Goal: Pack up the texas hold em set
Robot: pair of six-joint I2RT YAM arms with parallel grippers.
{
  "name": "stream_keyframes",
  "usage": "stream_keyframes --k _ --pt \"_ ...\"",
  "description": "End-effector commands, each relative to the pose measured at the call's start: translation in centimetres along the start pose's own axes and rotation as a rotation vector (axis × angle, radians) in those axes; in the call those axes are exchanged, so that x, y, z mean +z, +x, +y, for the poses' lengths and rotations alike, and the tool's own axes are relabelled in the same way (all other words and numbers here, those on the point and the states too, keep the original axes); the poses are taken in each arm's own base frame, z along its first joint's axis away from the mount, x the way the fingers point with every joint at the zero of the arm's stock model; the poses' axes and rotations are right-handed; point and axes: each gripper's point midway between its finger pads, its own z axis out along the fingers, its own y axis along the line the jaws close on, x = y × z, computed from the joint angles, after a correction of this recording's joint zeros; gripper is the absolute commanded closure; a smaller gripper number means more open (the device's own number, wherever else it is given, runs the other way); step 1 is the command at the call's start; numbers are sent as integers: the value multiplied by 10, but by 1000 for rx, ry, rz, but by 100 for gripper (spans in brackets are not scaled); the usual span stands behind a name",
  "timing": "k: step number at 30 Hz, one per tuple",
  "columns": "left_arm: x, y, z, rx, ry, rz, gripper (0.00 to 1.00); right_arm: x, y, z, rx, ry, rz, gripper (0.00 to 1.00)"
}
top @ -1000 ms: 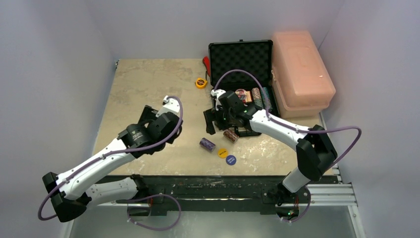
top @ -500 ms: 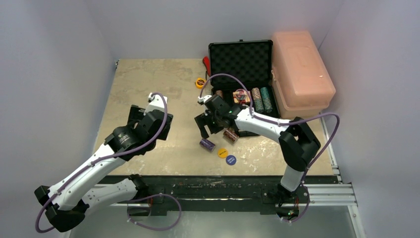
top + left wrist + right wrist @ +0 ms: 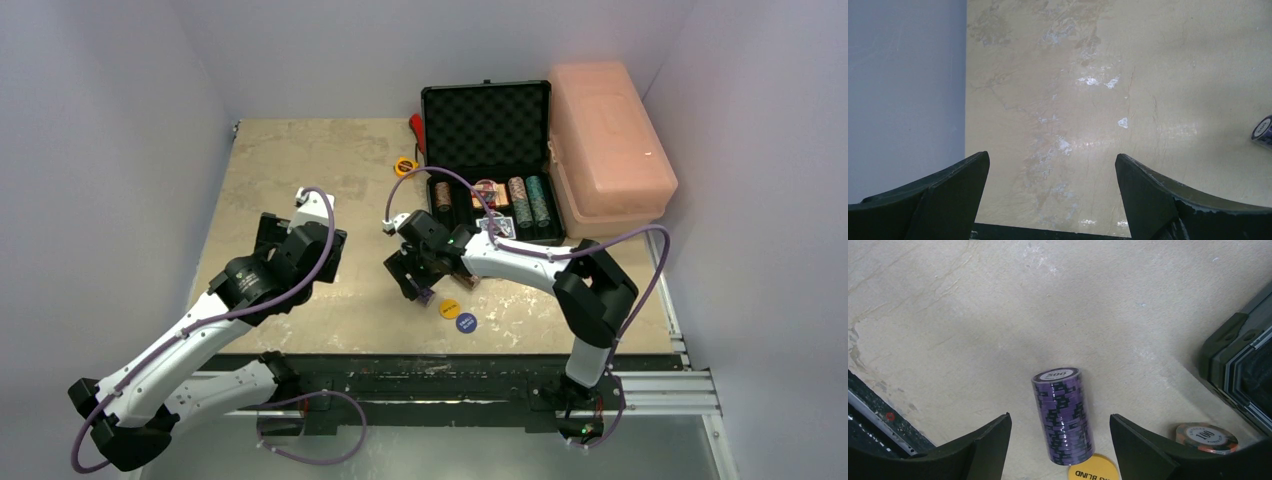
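The black briefcase (image 3: 487, 120) lies open at the back right, with chip stacks (image 3: 527, 200) and a card deck (image 3: 500, 228) in its base. A purple chip stack (image 3: 1060, 395) lies on its side on the table. My right gripper (image 3: 1060, 416) is open and straddles it, with a gap on each side. Beside the stack are a yellow button (image 3: 1093, 472), a blue button (image 3: 466, 322) and a brownish chip stack (image 3: 1205, 436). My left gripper (image 3: 1050, 155) is open and empty over bare table, left of centre (image 3: 300, 240).
A pink plastic box (image 3: 610, 135) stands right of the case. A yellow tape measure (image 3: 405, 167) and a red object (image 3: 417, 128) lie left of it. The case's corner (image 3: 1243, 365) is close to my right gripper. The wall (image 3: 903, 90) borders the table's left edge.
My right gripper has moved from the case's front edge leftward and nearer, onto the purple stack, and its jaws have narrowed. My left arm has drawn back to the left.
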Motion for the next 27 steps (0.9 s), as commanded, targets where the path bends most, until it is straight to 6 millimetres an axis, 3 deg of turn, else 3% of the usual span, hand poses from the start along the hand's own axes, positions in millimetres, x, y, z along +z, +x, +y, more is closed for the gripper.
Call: stream_keyframes --k 1,8,18,27 --pt "0 -5 4 -42 -16 -19 2 9 4 2 -37 20 14 25" --pt "0 -9 6 -97 -15 -34 2 17 10 1 -48 53 32 32" --pt "7 -6 -2 -61 -2 8 3 25 17 -2 -53 77 58 50" --pt "9 -4 -3 -52 -6 20 4 23 14 -2 -52 81 53 82"
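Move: The purple chip roll lies on its side almost under the open right fingers, its middle about 4 cm below, 1 cm back and 1 cm to the right. The brown chip roll is some 10 cm right and 2 cm ahead of the hand. The yellow blind chip lies 7 cm right and 5 cm back, the blue one 11 cm right and 7 cm back. From the left hand, the purple roll is about 25 cm right, 1 cm ahead and 21 cm below. Lower the right gripper about 3 cm, straight down over the purple chip roll, easing the fingers some 5 degrees steeper so that one comes down on each side. Keep closing them on the way, then hold the hand in place and bring both pads in against the roll's sides until they stop on it and squeeze. ##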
